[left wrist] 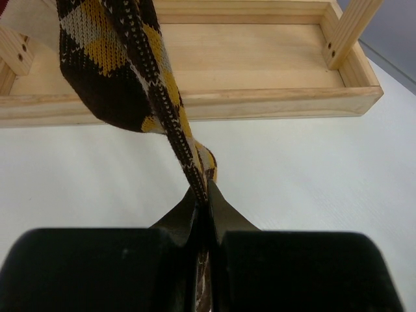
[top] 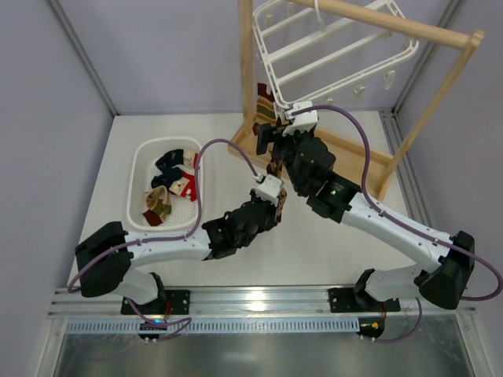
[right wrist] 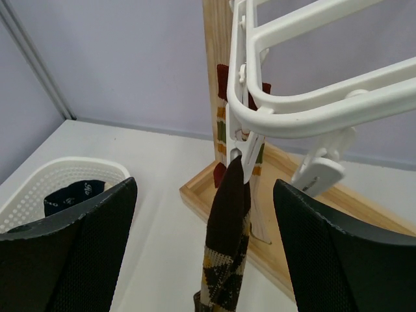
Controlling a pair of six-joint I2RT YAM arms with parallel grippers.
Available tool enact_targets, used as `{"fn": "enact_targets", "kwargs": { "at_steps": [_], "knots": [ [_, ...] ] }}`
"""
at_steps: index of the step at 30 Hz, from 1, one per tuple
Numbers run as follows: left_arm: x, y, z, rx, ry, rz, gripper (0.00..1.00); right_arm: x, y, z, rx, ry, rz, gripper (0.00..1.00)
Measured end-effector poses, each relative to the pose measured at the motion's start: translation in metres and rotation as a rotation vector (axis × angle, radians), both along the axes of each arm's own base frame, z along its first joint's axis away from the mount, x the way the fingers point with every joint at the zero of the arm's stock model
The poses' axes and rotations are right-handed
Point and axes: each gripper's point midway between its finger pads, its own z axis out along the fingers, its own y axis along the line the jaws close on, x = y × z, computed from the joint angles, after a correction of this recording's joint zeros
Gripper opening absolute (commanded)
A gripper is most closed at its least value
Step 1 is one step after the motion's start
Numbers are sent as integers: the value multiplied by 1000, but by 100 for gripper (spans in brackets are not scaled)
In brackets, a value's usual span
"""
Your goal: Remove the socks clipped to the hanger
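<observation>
A brown-black argyle sock (right wrist: 229, 221) hangs by its dark cuff from a white clip (right wrist: 247, 151) on the rim of the white hanger (right wrist: 305, 107). It runs taut down to my left gripper (left wrist: 203, 188), which is shut on its lower end. From above, the sock (top: 275, 169) stretches between the left gripper (top: 277, 202) and the hanger (top: 338, 55). My right gripper (right wrist: 205, 185) is open, with one finger on either side of the sock just below the clip, touching nothing. A cream sock with green-red stripes (right wrist: 222, 123) hangs behind it.
The wooden rail stand (top: 393, 23) carries the hanger, and its tray-like base (left wrist: 260, 65) lies just beyond the left gripper. A white slotted basket (top: 168, 142) at the left holds several loose socks. An unused clip (right wrist: 320, 172) dangles to the right.
</observation>
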Motion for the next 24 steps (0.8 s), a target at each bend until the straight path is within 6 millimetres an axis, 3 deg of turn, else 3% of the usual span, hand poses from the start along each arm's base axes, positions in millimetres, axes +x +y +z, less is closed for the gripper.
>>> {"fn": "enact_targets", "kwargs": {
  "at_steps": [4,13,24],
  "knots": [
    [0,0,0,1,0,3,0,8,7,0,-9,13,-15,85],
    [1,1,0,0,-1,4,0,27,5,20,2,7,-124,85],
    [0,1,4,-8,-4,4,0,51,9,-4,-106,41,-248,80]
  ]
}}
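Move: The clip gripping the top of the brown patterned sock is about 6 cm ahead of the right hand, level with it sideways and in height. An empty clip hangs some 2 cm beyond and 7 cm right of that clip; the striped sock hangs about 11 cm beyond and 3 cm left of it, slightly lower. From the left hand, which holds the sock's lower end, that clip is roughly 13 cm ahead, straight ahead, and 18 cm up. Fingers kept wide, the right hand reaches about 5 cm forward to the sock's clip, yawing clockwise some 15 degrees. ##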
